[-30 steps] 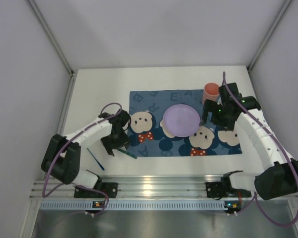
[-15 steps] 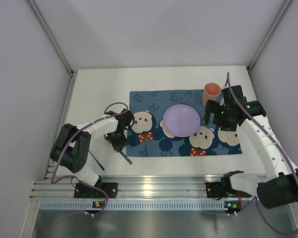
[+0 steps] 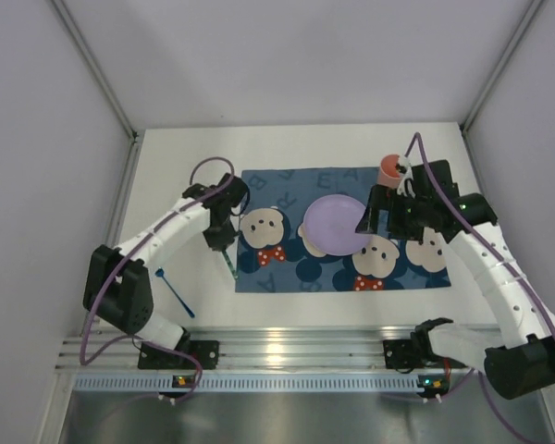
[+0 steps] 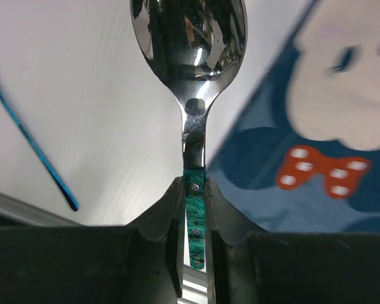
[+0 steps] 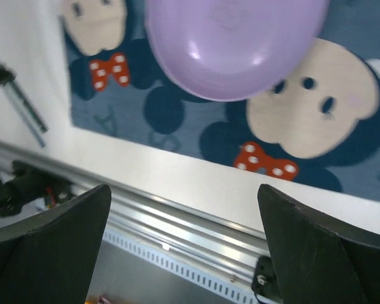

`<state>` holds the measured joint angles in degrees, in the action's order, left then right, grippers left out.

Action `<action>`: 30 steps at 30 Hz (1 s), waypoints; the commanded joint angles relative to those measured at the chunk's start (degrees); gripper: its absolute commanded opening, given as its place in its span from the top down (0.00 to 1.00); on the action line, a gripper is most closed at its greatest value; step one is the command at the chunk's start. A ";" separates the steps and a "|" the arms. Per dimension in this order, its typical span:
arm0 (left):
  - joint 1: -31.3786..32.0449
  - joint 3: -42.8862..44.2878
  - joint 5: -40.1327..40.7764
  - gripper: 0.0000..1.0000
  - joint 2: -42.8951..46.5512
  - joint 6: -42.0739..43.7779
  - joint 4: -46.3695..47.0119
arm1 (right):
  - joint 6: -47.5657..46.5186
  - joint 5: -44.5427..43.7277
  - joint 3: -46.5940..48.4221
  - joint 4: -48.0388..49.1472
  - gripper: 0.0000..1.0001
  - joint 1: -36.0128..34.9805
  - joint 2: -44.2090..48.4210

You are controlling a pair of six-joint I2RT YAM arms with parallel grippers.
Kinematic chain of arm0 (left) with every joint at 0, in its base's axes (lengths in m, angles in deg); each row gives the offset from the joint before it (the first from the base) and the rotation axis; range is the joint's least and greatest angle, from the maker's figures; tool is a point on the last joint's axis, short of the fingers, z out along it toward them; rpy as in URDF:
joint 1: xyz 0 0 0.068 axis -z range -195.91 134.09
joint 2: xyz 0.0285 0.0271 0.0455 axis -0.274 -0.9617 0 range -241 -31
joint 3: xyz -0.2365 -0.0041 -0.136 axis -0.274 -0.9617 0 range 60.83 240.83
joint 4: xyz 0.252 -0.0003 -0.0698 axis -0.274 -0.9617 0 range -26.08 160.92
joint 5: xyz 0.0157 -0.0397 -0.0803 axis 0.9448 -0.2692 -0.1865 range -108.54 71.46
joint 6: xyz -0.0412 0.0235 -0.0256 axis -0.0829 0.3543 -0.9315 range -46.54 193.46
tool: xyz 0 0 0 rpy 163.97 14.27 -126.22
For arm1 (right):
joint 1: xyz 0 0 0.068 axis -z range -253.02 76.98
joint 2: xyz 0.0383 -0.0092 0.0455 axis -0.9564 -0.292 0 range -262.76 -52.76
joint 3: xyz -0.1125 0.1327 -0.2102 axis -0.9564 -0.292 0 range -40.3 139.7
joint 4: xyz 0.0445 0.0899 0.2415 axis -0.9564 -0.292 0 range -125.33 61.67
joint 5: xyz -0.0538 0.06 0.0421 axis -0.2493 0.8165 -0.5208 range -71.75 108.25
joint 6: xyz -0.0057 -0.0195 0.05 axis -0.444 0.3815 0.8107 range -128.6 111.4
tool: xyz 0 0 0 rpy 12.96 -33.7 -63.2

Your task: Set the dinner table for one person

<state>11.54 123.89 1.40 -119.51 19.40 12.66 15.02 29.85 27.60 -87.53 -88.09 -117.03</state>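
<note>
The spoon [image 4: 191, 76] has a shiny bowl and a green handle. My left gripper [image 4: 194, 187] is shut on that handle, with the bowl pointing away over the white dinner table [image 4: 101, 95]. From above, the left gripper [image 3: 220, 237] hangs at the left edge of the blue placemat [image 3: 259, 180], and the spoon [image 3: 231, 266] sticks out toward the near side. My right gripper [image 5: 183, 188] stands open and holds nothing. It sits over the near right rim of the purple plate [image 5: 234, 38], which lies on the placemat [image 5: 177, 120].
A thin blue utensil [image 3: 174, 291] lies on the dinner table [image 3: 185, 166] left of the placemat, also seen as a blue utensil [image 4: 31, 145] from the left wrist. A pink cup [image 3: 388, 168] stands at the placemat's far right corner. Metal rails [image 5: 177, 221] run along the near edge.
The left gripper has shut on the spoon's handle and carried it away from the near edge along the placemat's left side. The right arm has swung left over the plate.
</note>
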 commanded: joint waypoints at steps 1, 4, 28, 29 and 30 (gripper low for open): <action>1.12 11.53 -3.06 1.00 4.05 2.91 -2.91 | 0.89 14.66 2.33 10.49 0.00 -4.43 1.17; 4.80 23.38 -6.05 1.00 0.81 2.12 -6.32 | 3.97 17.15 1.45 15.67 0.00 -9.00 -0.06; 20.99 53.66 -12.39 1.00 -11.61 -2.62 -8.89 | 11.80 0.01 -0.56 27.56 1.00 -22.64 -1.67; 20.99 52.52 -12.30 1.00 -11.16 -2.71 -8.80 | 11.98 -0.69 -1.10 27.38 1.00 -22.55 -0.86; 20.99 51.99 -11.78 1.00 -10.64 -2.71 -8.63 | 11.81 -2.00 -1.36 26.95 1.00 -22.46 -0.16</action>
<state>32.10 177.75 -11.28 -134.35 16.65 6.39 25.75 35.29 26.36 -64.47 -110.78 -122.14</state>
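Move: The left gripper already holds the spoon by its green handle. Its goal, the open right gripper, is about 42 cm to its right, 2 cm back and 13 cm higher; the fork lies 12 cm left, 8 cm back and 7 cm down. From the right hand, the spoon is about 41 cm left, 1 cm ahead and 14 cm down; the plate some 9 cm left and 12 cm ahead, the cup 6 cm right and 22 cm ahead, both well below. Lift the spoon some 20 cm with the left gripper while sweeping about 24 cm right, first bowing forward, and swing the left fingers to point forward and right. Bring the open right gripper about 15 cm left to meet it, rising slightly, turning some 20 degrees counter-clockwise and tipping its fingers left. Once the left has slowed, shut the right fingers to pinch the handle's free end, and keep the left grip. ##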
